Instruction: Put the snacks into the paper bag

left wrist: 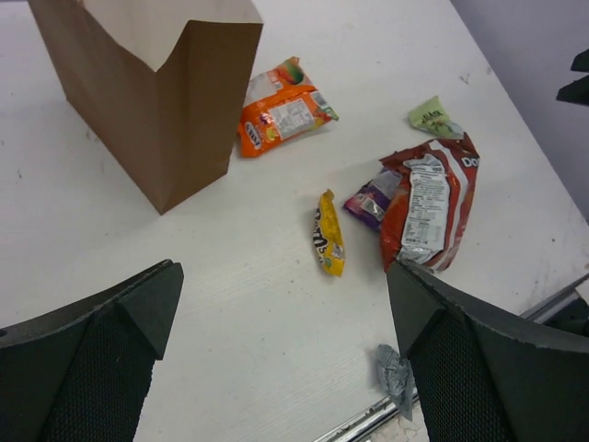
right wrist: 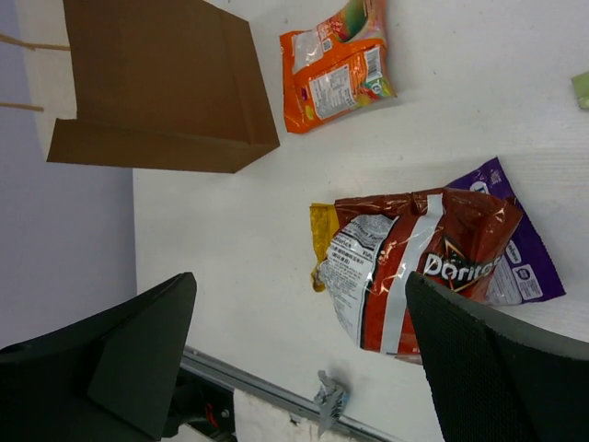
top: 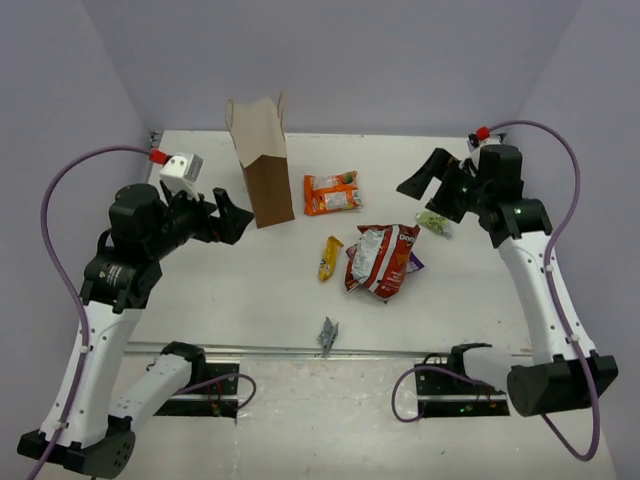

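The brown paper bag [top: 262,165] [left wrist: 156,101] [right wrist: 156,83] stands upright at the back of the table, mouth up. To its right lies the orange packet [top: 332,193] [left wrist: 281,109] [right wrist: 336,74]. Nearer the front are the yellow bar [top: 330,257] [left wrist: 329,235], the red-and-white chip bag [top: 383,260] [left wrist: 428,207] [right wrist: 414,267] and, partly under it, the purple packet [left wrist: 371,200] [right wrist: 520,258]. The pale green packet [top: 433,221] [left wrist: 431,116] lies just below my right gripper [top: 425,195] [right wrist: 299,304], which is open and empty. My left gripper [top: 238,218] [left wrist: 285,285] hovers left of the paper bag's base, open and empty.
A small grey foil scrap [top: 327,335] [left wrist: 396,373] [right wrist: 329,401] lies at the table's near edge by the metal rail [top: 300,350]. A white block with a red plug [top: 180,165] sits on my left arm's wrist. Purple walls close in the table.
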Action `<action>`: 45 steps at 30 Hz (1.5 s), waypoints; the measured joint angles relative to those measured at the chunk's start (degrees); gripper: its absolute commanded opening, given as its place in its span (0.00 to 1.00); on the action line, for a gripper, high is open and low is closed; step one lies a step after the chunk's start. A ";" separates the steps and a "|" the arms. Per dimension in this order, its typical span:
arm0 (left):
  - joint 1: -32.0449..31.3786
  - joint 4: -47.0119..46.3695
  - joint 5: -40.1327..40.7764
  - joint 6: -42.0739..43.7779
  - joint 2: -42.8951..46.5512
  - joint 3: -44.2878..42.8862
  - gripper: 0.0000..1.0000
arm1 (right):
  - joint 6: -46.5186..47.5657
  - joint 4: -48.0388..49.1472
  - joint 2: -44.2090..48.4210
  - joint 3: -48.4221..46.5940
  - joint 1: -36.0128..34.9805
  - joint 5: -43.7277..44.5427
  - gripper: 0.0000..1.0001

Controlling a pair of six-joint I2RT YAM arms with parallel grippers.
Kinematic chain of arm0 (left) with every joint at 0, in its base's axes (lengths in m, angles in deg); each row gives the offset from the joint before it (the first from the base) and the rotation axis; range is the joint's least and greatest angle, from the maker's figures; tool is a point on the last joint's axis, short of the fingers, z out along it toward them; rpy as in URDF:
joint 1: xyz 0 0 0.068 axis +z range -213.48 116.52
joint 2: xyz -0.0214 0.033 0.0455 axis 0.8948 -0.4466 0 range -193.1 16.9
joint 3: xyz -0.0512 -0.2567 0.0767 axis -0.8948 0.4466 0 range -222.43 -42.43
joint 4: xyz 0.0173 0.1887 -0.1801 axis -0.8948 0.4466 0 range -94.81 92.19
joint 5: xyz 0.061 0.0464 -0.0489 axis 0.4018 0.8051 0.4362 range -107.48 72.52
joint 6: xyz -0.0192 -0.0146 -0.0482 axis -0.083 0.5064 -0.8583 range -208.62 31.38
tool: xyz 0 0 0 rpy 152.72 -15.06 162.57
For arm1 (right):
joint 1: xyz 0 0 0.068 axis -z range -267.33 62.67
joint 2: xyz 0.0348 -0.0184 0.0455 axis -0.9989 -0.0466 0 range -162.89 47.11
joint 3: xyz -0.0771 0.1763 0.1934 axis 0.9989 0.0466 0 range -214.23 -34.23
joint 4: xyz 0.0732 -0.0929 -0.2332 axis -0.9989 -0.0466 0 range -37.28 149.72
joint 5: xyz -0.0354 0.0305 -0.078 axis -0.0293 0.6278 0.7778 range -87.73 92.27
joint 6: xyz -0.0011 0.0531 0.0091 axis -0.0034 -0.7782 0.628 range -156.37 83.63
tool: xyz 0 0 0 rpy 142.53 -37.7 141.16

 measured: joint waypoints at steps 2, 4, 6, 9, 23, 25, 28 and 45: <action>0.00 0.00 2.49 -0.26 -1.01 0.31 1.00 | 0.96 -0.13 -2.86 -2.36 0.00 0.00 0.99; 0.00 0.11 5.64 -1.31 -2.82 0.33 1.00 | 2.69 -0.22 -6.67 -5.55 0.00 -0.09 0.99; 0.00 0.02 8.00 -1.92 -5.11 0.35 1.00 | 4.09 -0.22 -10.16 -8.55 0.00 -0.09 0.99; 0.00 -0.11 11.63 -3.52 -8.39 0.37 1.00 | 4.94 -0.96 -15.85 -13.77 0.00 0.09 0.99; 0.00 -5.60 22.73 -5.81 -4.94 -4.39 1.00 | 6.51 -1.95 -50.64 -29.75 -1.99 0.11 0.99; 0.00 -5.62 22.99 -5.75 -6.38 -5.70 1.00 | 6.82 -2.05 -53.64 -31.36 -2.93 -0.33 0.99; 0.00 -4.98 23.45 -5.75 -6.82 -5.84 1.00 | 6.93 -2.10 -56.87 -33.51 -4.44 -0.81 0.99; 0.00 -2.45 25.03 -3.21 -6.99 -8.24 1.00 | 5.81 -1.55 -70.40 -40.02 -8.20 -3.69 0.07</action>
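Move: The orange snack lies about 19 cm ahead of the open right gripper, 14 cm to its left and some 27 cm below. The paper bag stands about 15 cm farther left of that snack, its middle roughly 2 cm nearer; the Doritos bag is about 16 cm nearer than the snack and 11 cm to its right. From the left gripper, the orange snack is about 26 cm ahead, 19 cm to the right and 32 cm down. Send the right gripper forward about 17 cm, level at first, then plunge some 26 cm while easing 10 cm left, tipping the fingers about 30 degrees further down; close them partway on the orange snack's near right corner to pinch it. Meanwhile dip the open left gripper briefly, raise it again and swing it forward-left, turning counter-clockwise towards the paper bag. ##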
